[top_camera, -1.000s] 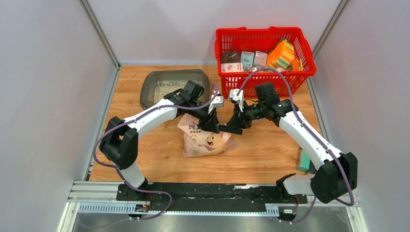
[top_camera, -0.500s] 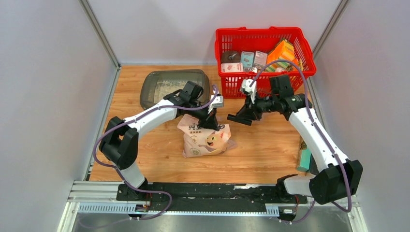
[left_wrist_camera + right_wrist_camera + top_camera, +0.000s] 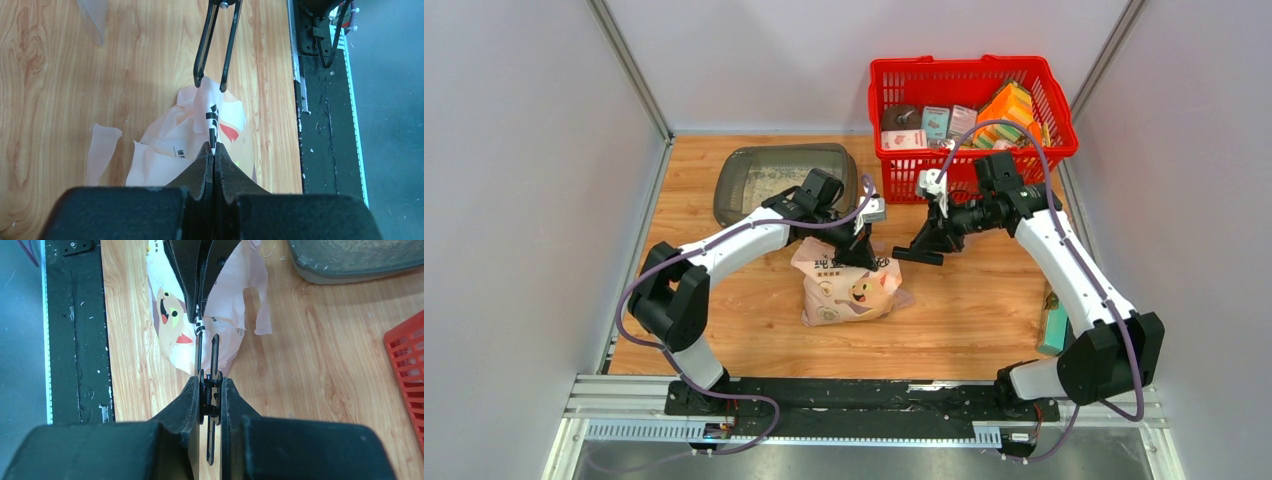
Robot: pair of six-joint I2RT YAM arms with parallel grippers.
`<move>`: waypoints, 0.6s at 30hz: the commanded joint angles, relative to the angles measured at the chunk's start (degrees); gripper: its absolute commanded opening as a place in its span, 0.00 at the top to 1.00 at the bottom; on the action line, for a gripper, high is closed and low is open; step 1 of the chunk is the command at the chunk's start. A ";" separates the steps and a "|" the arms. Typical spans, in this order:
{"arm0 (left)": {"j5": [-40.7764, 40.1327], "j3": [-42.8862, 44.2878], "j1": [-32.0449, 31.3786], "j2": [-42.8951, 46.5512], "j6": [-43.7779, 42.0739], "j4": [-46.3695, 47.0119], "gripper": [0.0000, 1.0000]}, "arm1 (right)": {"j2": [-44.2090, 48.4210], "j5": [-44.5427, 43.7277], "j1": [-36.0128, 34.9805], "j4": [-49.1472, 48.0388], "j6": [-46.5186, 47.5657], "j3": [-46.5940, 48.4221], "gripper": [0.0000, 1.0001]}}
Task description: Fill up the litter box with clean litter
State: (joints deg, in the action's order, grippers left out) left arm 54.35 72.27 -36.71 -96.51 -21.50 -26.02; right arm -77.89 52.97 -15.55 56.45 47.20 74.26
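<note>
The litter box [image 3: 729,185] is a dark grey tray at the back left, with pale granules on its floor; its corner shows in the right wrist view [image 3: 350,260]. The pinkish-cream bag of clean litter [image 3: 849,290] lies at mid-table. My left gripper [image 3: 864,262] is shut on the bag's upper edge [image 3: 212,117], jaws pressed together [image 3: 213,150]. My right gripper [image 3: 914,250] is shut on black spring scissors [image 3: 215,347], just right of the bag [image 3: 235,295]. The scissor tips [image 3: 212,75] touch the bag's pinched edge.
A red mesh basket [image 3: 969,70] full of boxes stands at the back right, close behind the right arm. A teal box [image 3: 1052,330] lies by the right wall. A torn strip of bag film [image 3: 102,145] lies on the wood.
My left gripper has closed on the bag's upper edge. The right arm drew the scissors back up and to the right, away from the bag.
</note>
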 commanded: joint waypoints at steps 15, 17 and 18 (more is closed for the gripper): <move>2.17 0.41 -0.38 1.76 -0.30 1.94 0.86 | -4.11 1.61 -3.87 1.65 6.24 2.03 1.00; 1.81 0.50 -0.38 1.94 -0.56 1.59 0.73 | -4.20 1.61 -4.66 0.95 5.71 1.59 1.00; 1.73 0.50 -0.38 2.20 -1.09 0.89 0.71 | -4.29 1.44 -4.92 0.69 5.62 1.50 1.00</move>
State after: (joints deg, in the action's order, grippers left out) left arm 54.52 72.14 -36.73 -96.40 -21.43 -25.82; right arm -82.28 53.15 -19.03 58.15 51.55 74.76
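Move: The right hand holds the black clip, its jaws towards the bag's folded mouth, whose free end lies about 5 cm left, 1 cm back and 3 cm below that hand. The bag's body sits some 11 cm left and 6 cm back, 18 cm lower; the litter box about 25 cm left and 16 cm ahead. From the left hand, still pinching the fold, that end sticks out about 3 cm right, level fore and aft, 1 cm lower. Right hand sinks 2 cm, then also left 1.5 cm, slipping the clip's jaws over the fold as left fingers part. ##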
